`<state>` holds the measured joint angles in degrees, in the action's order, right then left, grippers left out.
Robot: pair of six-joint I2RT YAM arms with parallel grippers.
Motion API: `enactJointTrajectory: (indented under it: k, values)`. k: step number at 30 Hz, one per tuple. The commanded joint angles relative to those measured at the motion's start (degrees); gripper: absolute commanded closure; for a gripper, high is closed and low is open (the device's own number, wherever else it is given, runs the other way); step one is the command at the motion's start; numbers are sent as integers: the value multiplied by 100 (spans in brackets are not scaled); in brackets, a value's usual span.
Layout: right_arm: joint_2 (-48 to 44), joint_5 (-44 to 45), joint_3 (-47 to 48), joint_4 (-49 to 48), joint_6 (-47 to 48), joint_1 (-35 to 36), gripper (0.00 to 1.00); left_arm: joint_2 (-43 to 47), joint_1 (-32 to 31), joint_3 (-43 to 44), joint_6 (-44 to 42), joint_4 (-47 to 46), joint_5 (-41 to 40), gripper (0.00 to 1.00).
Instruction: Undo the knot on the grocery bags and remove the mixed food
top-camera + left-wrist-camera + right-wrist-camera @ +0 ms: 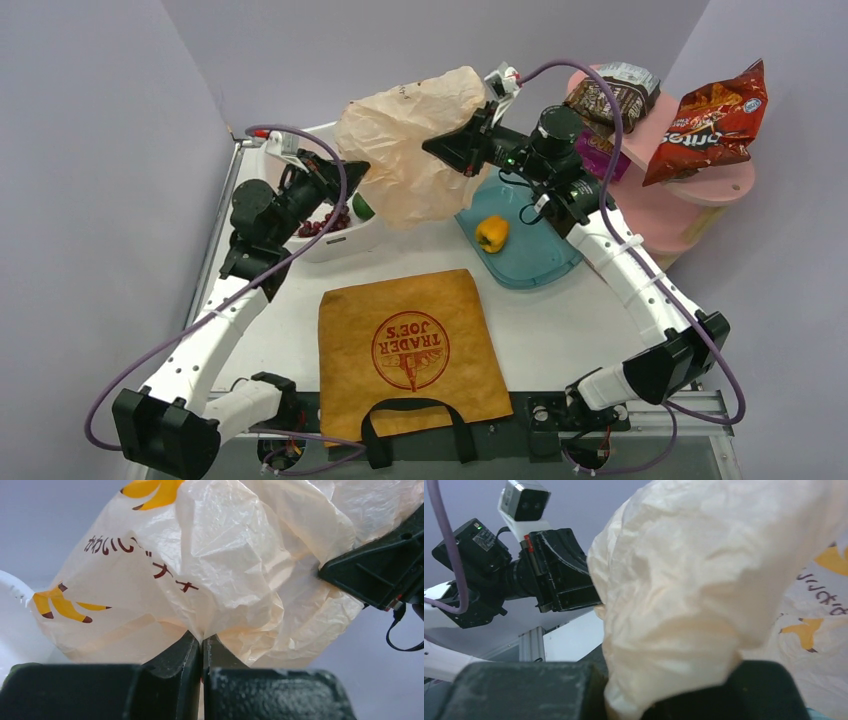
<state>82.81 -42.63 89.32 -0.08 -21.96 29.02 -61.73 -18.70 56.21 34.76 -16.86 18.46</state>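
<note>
The peach plastic bag (415, 150) hangs in the air above the back of the table, stretched between both arms. My left gripper (355, 170) is shut on a fold at its lower left edge; the film is pinched between the jaws (202, 647). On the bag's right side my right gripper (435, 148) is shut on bunched film, which hides its fingertips (639, 700). The mustard canvas tote (410, 345) lies flat at the front. A yellow bell pepper (491, 233) lies in the teal tub (530, 262). Dark grapes (325, 222) and a green fruit (362, 207) lie in the white tub (345, 243).
A pink stand (700, 195) at the back right carries a red Doritos bag (710, 125), a dark brown snack bag (612, 98) and a purple packet (600, 152). Grey walls close in on the left, right and back.
</note>
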Motion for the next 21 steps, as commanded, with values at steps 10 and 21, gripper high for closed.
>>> enactJointTrajectory:
  k: [10, 21]
  values:
    - [242, 629, 386, 1948, 2355, -923, 26, 291, 915, 722, -396, -501, 2372, 100]
    - [-1565, 890, 820, 2884, 5302, -458, 4, 23, 512, 1408, -795, 630, 1858, 100]
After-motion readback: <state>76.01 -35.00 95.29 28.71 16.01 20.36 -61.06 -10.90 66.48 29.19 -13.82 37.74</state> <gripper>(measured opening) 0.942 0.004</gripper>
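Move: The orange bag hangs between my hands, already pinched by both: its middle is about 7 cm to the right of my left hand, some 3 cm ahead and level with it. From my right hand it is 3 cm to the left, level fore and aft, and 5 cm lower. The yellow pepper sits about 14 cm ahead of my right hand, 15 cm to its right and 40 cm below; the teal bin's middle is level with the pepper, 7 cm farther right. My right hand opens its fingers almost fully and lets go of the bag, drawing away to the right about 10 cm; it swings forward and down first, then back and up, tipping its fingers down and turning clockwise. My left hand keeps its pinch on the bag, easing slightly left, then rising some 6 cm and drawing back about 3, its fingers tilting up a little. ##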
